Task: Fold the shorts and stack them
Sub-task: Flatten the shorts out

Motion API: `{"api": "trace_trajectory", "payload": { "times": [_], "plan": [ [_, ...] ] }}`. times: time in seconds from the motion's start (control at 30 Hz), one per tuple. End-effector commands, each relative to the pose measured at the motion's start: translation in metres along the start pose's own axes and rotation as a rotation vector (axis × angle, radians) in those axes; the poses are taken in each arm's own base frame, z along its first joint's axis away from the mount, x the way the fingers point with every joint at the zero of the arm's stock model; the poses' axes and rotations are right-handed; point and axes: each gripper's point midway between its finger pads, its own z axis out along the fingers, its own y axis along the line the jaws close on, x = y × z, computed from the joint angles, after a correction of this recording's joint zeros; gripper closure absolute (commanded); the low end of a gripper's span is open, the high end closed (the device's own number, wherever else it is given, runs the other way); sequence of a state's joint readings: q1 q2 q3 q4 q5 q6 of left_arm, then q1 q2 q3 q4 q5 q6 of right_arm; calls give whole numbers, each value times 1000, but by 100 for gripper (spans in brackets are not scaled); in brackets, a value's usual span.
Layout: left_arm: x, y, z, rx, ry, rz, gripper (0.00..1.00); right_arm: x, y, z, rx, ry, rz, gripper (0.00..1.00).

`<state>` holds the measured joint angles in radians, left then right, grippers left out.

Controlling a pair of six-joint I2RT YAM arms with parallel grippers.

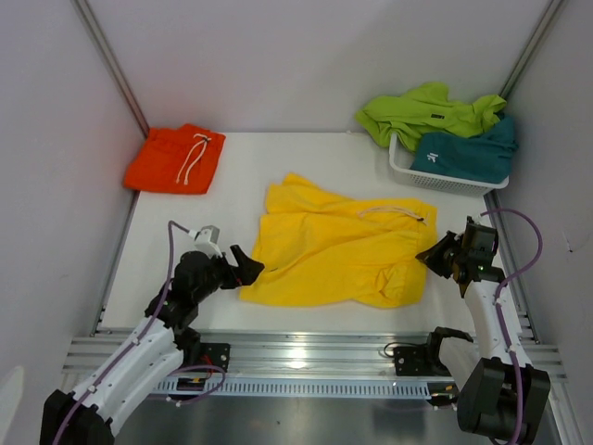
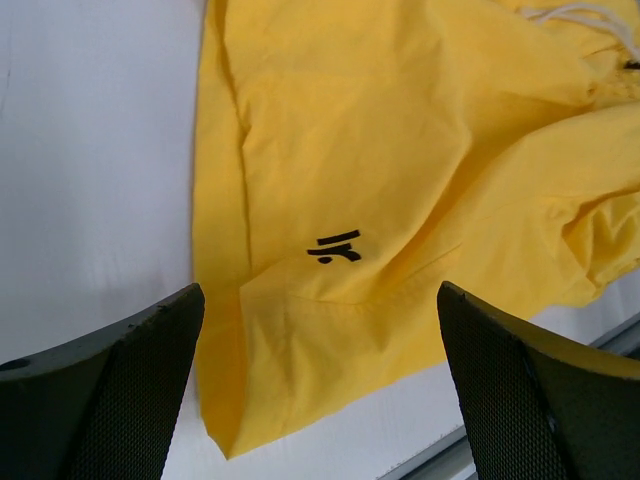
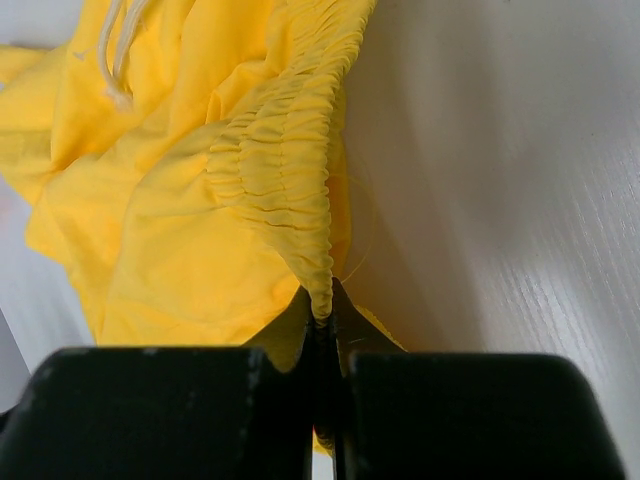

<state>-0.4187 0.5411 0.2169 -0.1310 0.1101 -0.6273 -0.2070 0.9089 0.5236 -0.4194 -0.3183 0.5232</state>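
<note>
The yellow shorts (image 1: 334, 246) lie spread across the middle of the table, waistband and white drawstring to the right. My left gripper (image 1: 243, 267) stands open at the hem corner on the left; the yellow shorts (image 2: 400, 160) lie flat past the two black fingers (image 2: 110, 390), with a small black logo (image 2: 336, 247) showing. My right gripper (image 1: 430, 255) is shut on the elastic waistband (image 3: 285, 170) of the yellow shorts. Folded orange shorts (image 1: 176, 158) rest at the back left. Lime green shorts (image 1: 422, 111) and teal shorts (image 1: 468, 153) lie in the white basket (image 1: 445, 181).
The basket sits at the back right corner. Grey enclosure walls close in on the left, right and back. A metal rail (image 1: 306, 352) runs along the near table edge (image 2: 540, 425).
</note>
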Motion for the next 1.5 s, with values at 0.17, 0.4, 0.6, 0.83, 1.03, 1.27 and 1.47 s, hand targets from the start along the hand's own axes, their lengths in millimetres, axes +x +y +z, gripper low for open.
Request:
{"api": "trace_trajectory", "payload": {
  "times": [0.17, 0.4, 0.6, 0.83, 1.03, 1.27, 1.47],
  "plan": [
    [7, 11, 26, -60, 157, -42, 1, -8, 9, -1, -42, -26, -32, 100],
    [11, -10, 40, 91, 235, -104, 5, -7, 9, -1, -47, -27, -32, 100],
    [12, -2, 41, 56, 232, -97, 12, -6, 9, 0, -49, -25, -30, 100],
    [1, -5, 32, 46, 204, -64, 25, -4, 8, 4, -54, -18, -25, 100],
    [-18, 6, 18, -66, 136, -11, 20, -4, 8, 6, -59, -17, -22, 100],
    [17, 12, 21, -73, 275, -87, 21, -5, 9, 6, -60, -18, -21, 100],
    [23, 9, 21, -64, 303, -103, 22, -6, 9, 6, -60, -19, -22, 100]
  ]
}}
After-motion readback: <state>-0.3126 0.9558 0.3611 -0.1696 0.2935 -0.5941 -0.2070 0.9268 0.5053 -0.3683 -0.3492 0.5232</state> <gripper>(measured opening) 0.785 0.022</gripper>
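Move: The left leg hem of the yellow shorts lies about 6 cm below the left hand, roughly 2 cm back and 1 cm left. The small black logo is some 4 cm to this hand's right, level with it; the drawstring is about 33 cm right and 14 cm ahead. From the right hand, already pinching the right edge, the hem lies some 42 cm left, 5 cm back and 5 cm lower. The left hand dips about 5 cm towards the hem, rises 4, dips again, narrowing slightly; right keeps pinching. ##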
